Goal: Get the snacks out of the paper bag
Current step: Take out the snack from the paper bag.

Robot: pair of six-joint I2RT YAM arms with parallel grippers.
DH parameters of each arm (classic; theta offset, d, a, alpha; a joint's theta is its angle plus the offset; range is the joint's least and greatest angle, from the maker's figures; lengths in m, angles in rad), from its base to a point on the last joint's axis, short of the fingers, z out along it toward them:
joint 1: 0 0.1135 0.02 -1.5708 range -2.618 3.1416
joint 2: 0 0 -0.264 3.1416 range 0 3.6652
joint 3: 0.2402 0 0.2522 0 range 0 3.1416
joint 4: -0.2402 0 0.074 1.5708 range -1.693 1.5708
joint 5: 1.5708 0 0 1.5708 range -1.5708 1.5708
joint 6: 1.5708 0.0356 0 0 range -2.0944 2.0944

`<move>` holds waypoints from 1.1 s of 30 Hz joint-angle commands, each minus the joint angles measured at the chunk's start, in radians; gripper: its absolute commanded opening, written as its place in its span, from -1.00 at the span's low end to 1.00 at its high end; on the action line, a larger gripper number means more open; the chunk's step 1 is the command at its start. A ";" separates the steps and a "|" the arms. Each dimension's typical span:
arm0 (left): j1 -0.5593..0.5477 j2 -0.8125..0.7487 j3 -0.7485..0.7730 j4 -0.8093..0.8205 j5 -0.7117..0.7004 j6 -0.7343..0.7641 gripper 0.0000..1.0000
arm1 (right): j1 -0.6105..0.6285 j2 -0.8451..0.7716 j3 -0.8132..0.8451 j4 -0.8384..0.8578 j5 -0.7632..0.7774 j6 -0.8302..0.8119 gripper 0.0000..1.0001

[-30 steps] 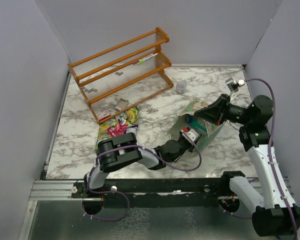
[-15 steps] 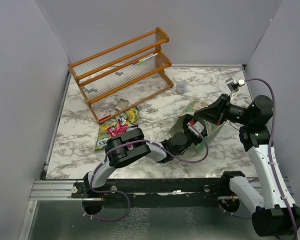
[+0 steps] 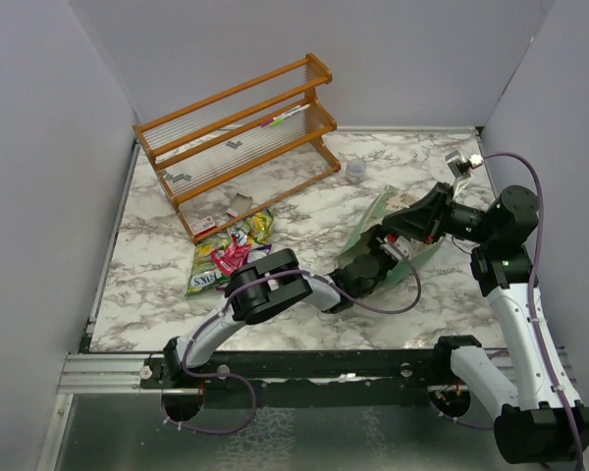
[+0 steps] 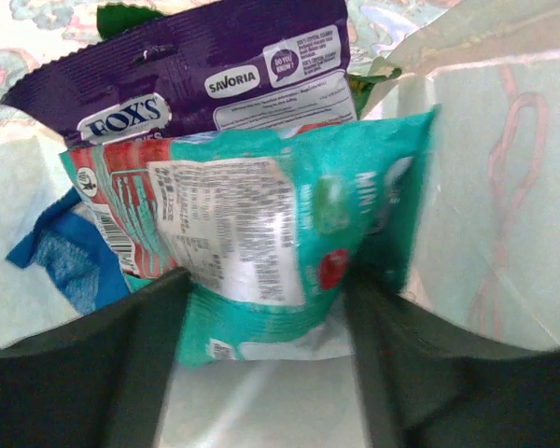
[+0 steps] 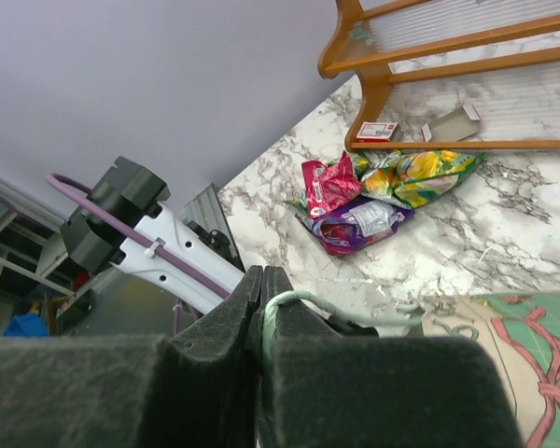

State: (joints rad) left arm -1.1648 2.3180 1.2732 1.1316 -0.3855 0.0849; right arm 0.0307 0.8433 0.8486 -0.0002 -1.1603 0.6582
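The mint-green paper bag (image 3: pixel 376 214) lies on its side, its mouth facing left. My right gripper (image 5: pixel 262 280) is shut on its thin string handle (image 5: pixel 345 308) and holds the mouth up. My left gripper (image 4: pixel 261 317) is inside the bag, open, its jaws on either side of a teal packet's (image 4: pixel 261 233) lower edge. Behind that packet lie a purple packet (image 4: pixel 196 75) and a dark blue wrapper (image 4: pixel 61 257). The bag's cream inner wall (image 4: pixel 504 187) is on the right. From above, the bag hides the left fingers. Other snacks (image 3: pixel 226 253) lie piled on the marble to the left.
A wooden rack (image 3: pixel 236 137) stands at the back left, with small boxes by its foot. A small grey cup (image 3: pixel 355 171) sits behind the bag. Grey walls close in the left, back and right sides.
My left arm has pushed further right into the bag's mouth and its jaws have opened wide. The right gripper keeps its hold on the handle.
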 commanded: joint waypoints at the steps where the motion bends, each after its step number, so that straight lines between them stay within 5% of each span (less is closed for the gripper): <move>1: 0.035 -0.009 -0.009 -0.058 -0.058 0.050 -0.01 | 0.006 -0.024 0.049 0.024 -0.011 0.020 -0.96; 6: 0.034 -0.097 -0.063 -0.068 -0.050 0.067 -0.65 | 0.005 -0.027 0.045 0.016 -0.004 0.005 -0.96; 12: 0.015 -0.263 -0.155 -0.139 -0.030 0.033 -0.91 | 0.006 -0.031 0.056 -0.045 0.040 -0.051 -0.96; 18: -0.013 -0.455 -0.273 -0.281 0.024 -0.025 -1.00 | 0.005 -0.044 0.063 -0.114 0.163 -0.098 -0.96; 29: -0.019 -0.934 -0.474 -0.572 0.512 -0.134 -1.00 | 0.005 -0.024 0.080 -0.148 0.355 -0.179 -0.96; 33: -0.019 -1.141 -0.501 -0.723 0.568 -0.089 -1.00 | 0.005 -0.019 0.094 -0.182 0.408 -0.210 -0.96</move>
State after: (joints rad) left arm -1.1805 1.3636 0.7822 0.5308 0.0299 -0.0250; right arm 0.0319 0.8211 0.9043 -0.1364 -0.8497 0.5003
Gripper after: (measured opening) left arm 0.089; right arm 0.021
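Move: The teal snack packet lies between the left hand's open fingers inside the bag, its middle about 3 cm ahead and 3 cm to the right, level with them. A purple packet sits deeper, some 6 cm ahead and 5 cm right, and a blue one about 7 cm ahead and 1 cm left, both barely lower. From the right hand, already shut on the bag's upper edge, the teal packet is roughly 10 cm ahead, 6 cm right and 24 cm below. The teal packet is pinched by its near edge as the left fingers close nearly shut, then drawn out of the bag: the hand goes back about 14 cm, left and up some 12 cm each, swinging clockwise roughly 25 degrees late on. The right hand keeps its grip on the bag and, in the second half, eases forward about 4 cm and slightly right, turning clockwise. ##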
